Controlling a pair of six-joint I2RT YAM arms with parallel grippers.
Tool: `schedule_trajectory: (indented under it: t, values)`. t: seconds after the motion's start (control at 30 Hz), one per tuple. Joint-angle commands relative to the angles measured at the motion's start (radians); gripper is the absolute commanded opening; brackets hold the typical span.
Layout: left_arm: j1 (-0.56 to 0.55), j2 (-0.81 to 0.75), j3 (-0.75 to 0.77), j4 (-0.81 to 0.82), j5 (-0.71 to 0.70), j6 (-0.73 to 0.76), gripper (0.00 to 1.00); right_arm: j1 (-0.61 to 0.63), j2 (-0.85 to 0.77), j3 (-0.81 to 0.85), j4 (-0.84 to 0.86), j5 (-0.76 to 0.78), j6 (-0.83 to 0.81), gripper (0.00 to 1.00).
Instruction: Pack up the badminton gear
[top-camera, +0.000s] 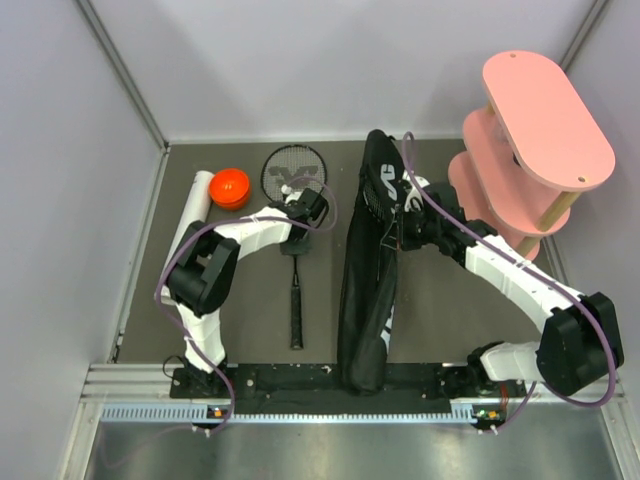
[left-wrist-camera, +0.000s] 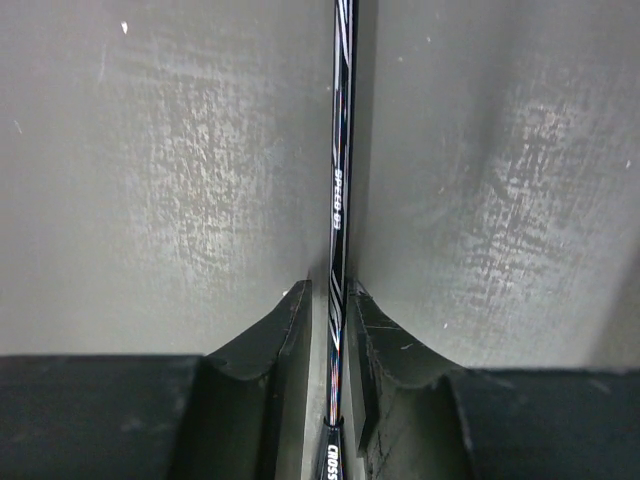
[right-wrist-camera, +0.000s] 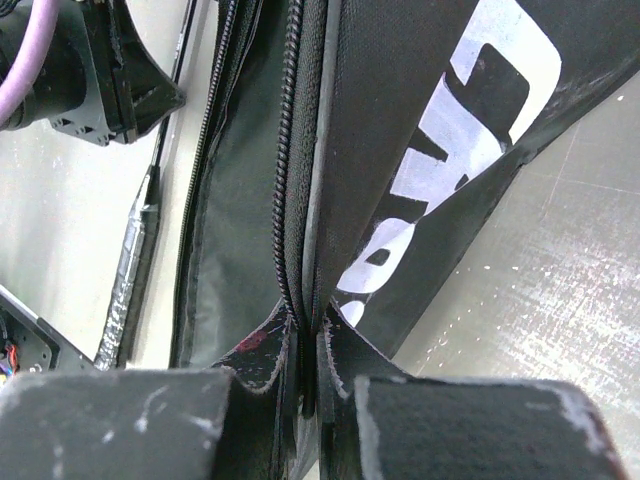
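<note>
A black racket (top-camera: 296, 270) lies on the dark mat, its head (top-camera: 293, 172) far and its handle near. My left gripper (top-camera: 305, 215) is over its shaft (left-wrist-camera: 338, 190). In the left wrist view the gripper (left-wrist-camera: 331, 295) is narrowly open, with a finger on each side of the shaft and small gaps showing. A small white part of my left arm shows over the strings. The black bag (top-camera: 368, 290) lies lengthwise in the middle. My right gripper (top-camera: 405, 228) is shut on the bag's zipper edge (right-wrist-camera: 300, 200) and holds the flap up. A white tube (top-camera: 190, 215) with an orange bowl beside it lies far left. No second racket shows clearly.
The pink tiered shelf (top-camera: 540, 140) stands at the far right, close to my right arm. Grey walls close the mat at the back and left. The arm bases sit on a black rail (top-camera: 320, 380) at the near edge.
</note>
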Motion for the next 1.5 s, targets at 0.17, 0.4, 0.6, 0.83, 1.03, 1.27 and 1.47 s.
schedule_trajectory:
  t: [0.17,0.4,0.6,0.83,1.03,1.27,1.47]
  values:
    - [0.01,0.037,0.036,0.055,0.076,0.089,0.0,-0.01,-0.024,0.014,0.063,0.005,0.012,0.0]
    - [-0.045,-0.231,-0.089,0.1,-0.019,0.092,0.0,-0.017,0.0,0.03,0.063,0.077,0.09,0.0]
    - [-0.079,-0.431,-0.164,0.086,-0.031,0.097,0.0,-0.046,0.086,0.092,0.06,0.114,0.121,0.0]
    - [-0.191,-0.564,-0.188,0.02,-0.099,0.167,0.0,-0.052,0.244,0.246,0.028,0.129,0.129,0.0]
    - [-0.32,-0.592,-0.207,-0.032,-0.204,0.209,0.0,-0.064,0.364,0.376,0.014,0.094,0.167,0.0]
    - [-0.392,-0.574,-0.231,-0.109,-0.266,0.187,0.0,-0.072,0.398,0.439,0.01,0.049,0.153,0.0]
    - [-0.452,-0.54,-0.231,-0.127,-0.263,0.215,0.0,-0.075,0.393,0.45,0.016,-0.023,0.083,0.0]
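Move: The racket shaft, just ahead of its handle, already lies between the left fingers' open tips, about 1 cm below the hand point; its strung head is some 27 cm straight ahead. From the left hand, the open black bag's middle is about 20 cm right and level fore-and-aft, and the orange bowls are about 22 cm ahead and 21 cm left. The right hand already pinches the bag's zip edge; the gripped part of the shaft lies some 25 cm to its left, 3 cm ahead and 14 cm below. The left fingers shut on the racket shaft as the hand eases about 1 cm forward, then it lifts the racket some 13 cm and draws back about 11 cm with a small shift right, sinking a little at the end and turning some 25 degrees clockwise so the head swings towards the bag's opening. Keeping its pinch on the zip edge, the right hand starts a little later and carries the bag about 10 cm forward, dipping slightly before rising again and turning about 10 degrees clockwise, which brings the mouth beside the racket head. ##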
